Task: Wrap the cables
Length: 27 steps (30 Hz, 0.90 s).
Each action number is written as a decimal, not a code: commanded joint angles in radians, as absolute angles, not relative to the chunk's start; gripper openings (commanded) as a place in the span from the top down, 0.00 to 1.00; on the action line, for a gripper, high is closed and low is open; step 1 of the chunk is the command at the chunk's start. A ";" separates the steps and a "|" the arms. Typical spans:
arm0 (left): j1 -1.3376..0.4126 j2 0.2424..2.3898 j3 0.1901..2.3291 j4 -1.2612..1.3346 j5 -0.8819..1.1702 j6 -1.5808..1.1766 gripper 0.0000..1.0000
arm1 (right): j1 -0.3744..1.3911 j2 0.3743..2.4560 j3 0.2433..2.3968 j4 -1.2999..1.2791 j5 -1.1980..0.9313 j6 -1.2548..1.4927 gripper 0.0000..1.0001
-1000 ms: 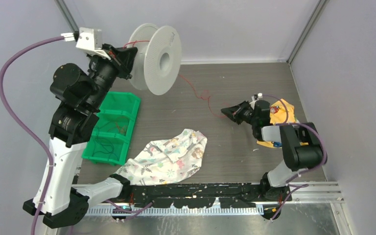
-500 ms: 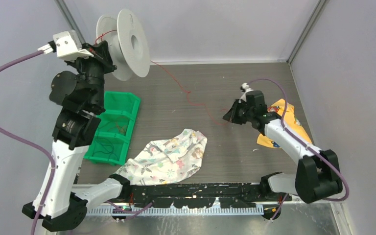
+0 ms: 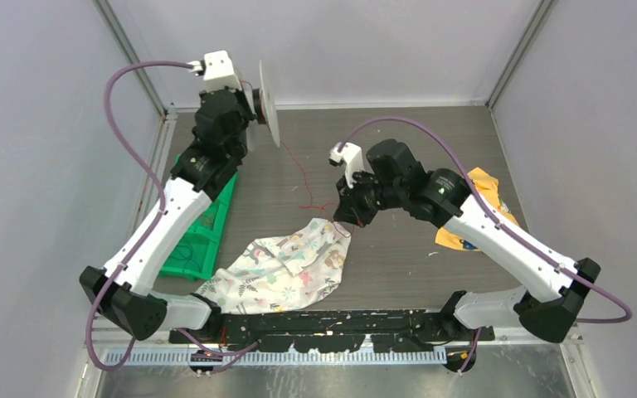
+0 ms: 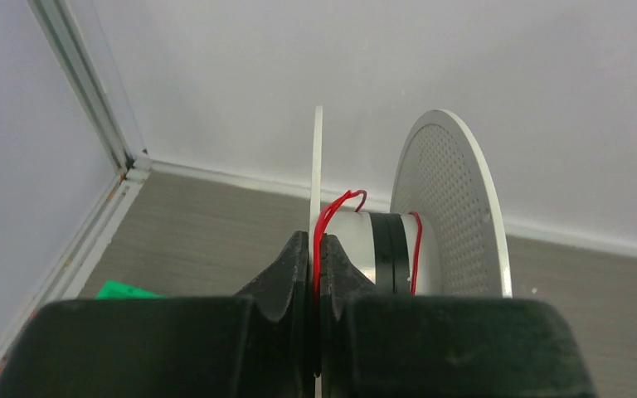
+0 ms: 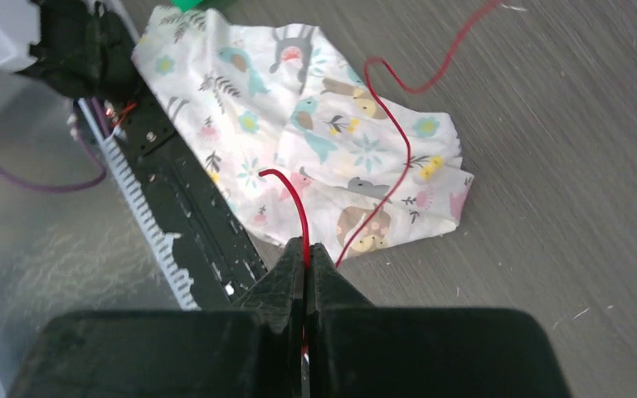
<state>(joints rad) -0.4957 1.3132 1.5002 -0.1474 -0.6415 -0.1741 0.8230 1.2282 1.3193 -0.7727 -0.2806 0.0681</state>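
Observation:
A white spool [image 3: 266,104] is held edge-on above the table's far left by my left gripper [image 3: 251,101]. In the left wrist view the gripper [image 4: 315,247] is shut on the spool's thin near flange [image 4: 318,157], and a red cable [image 4: 332,207] loops over that flange onto the hub. The thin red cable [image 3: 306,178] hangs from the spool and runs to my right gripper [image 3: 347,217], which is shut on it just above the cloth's corner. In the right wrist view the gripper [image 5: 306,247] pinches the cable [image 5: 296,195], whose short free end curls up.
A patterned cloth [image 3: 286,265] lies at the front centre, under the right gripper; it also shows in the right wrist view [image 5: 299,116]. A green bin [image 3: 207,215] stands at the left. A yellow item [image 3: 488,195] lies at the right. A black rail [image 3: 323,322] runs along the front edge.
The left arm swung the spool right and turned it edge-on to the camera. The right arm reached left with the cable, from near the yellow item to the cloth's corner.

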 commanded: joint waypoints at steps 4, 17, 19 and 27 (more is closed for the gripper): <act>-0.541 1.329 1.395 0.083 -0.817 -0.127 1.00 | 0.904 1.385 1.734 -1.005 -0.447 -0.133 1.00; -0.543 1.416 1.323 0.072 -0.795 -0.141 1.00 | 0.868 1.367 1.941 -0.706 -0.431 -0.182 0.99; -0.543 1.409 1.301 0.056 -0.681 -0.130 1.00 | 0.809 1.340 1.903 -0.584 -0.414 -0.133 0.99; -0.544 1.394 1.251 -0.105 -0.223 -0.071 1.00 | 0.494 1.331 1.737 -0.119 -0.346 0.199 0.99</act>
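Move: The left gripper already pinches the spool's near flange edge, the spool's middle about 6 cm ahead and 4 cm to its right, level with it; the green bin is some 14 cm back, 16 left, 42 below. The cable end in the right gripper is about 21 cm back, 21 right, 18 below it. From the right gripper, the spool lies some 27 cm ahead, 17 left, 18 up; the cloth 5 back, 12 left, 25 below. Swing the right gripper, cable end still pinched, up about 23 cm on the near side of the spool, easing left at first, then curving back right and forward, tilting the fingers up out of their downward slant. Meanwhile lower the left gripper some 15 cm with the spool kept in its grip, tipping it slightly down and shifting right late on. ##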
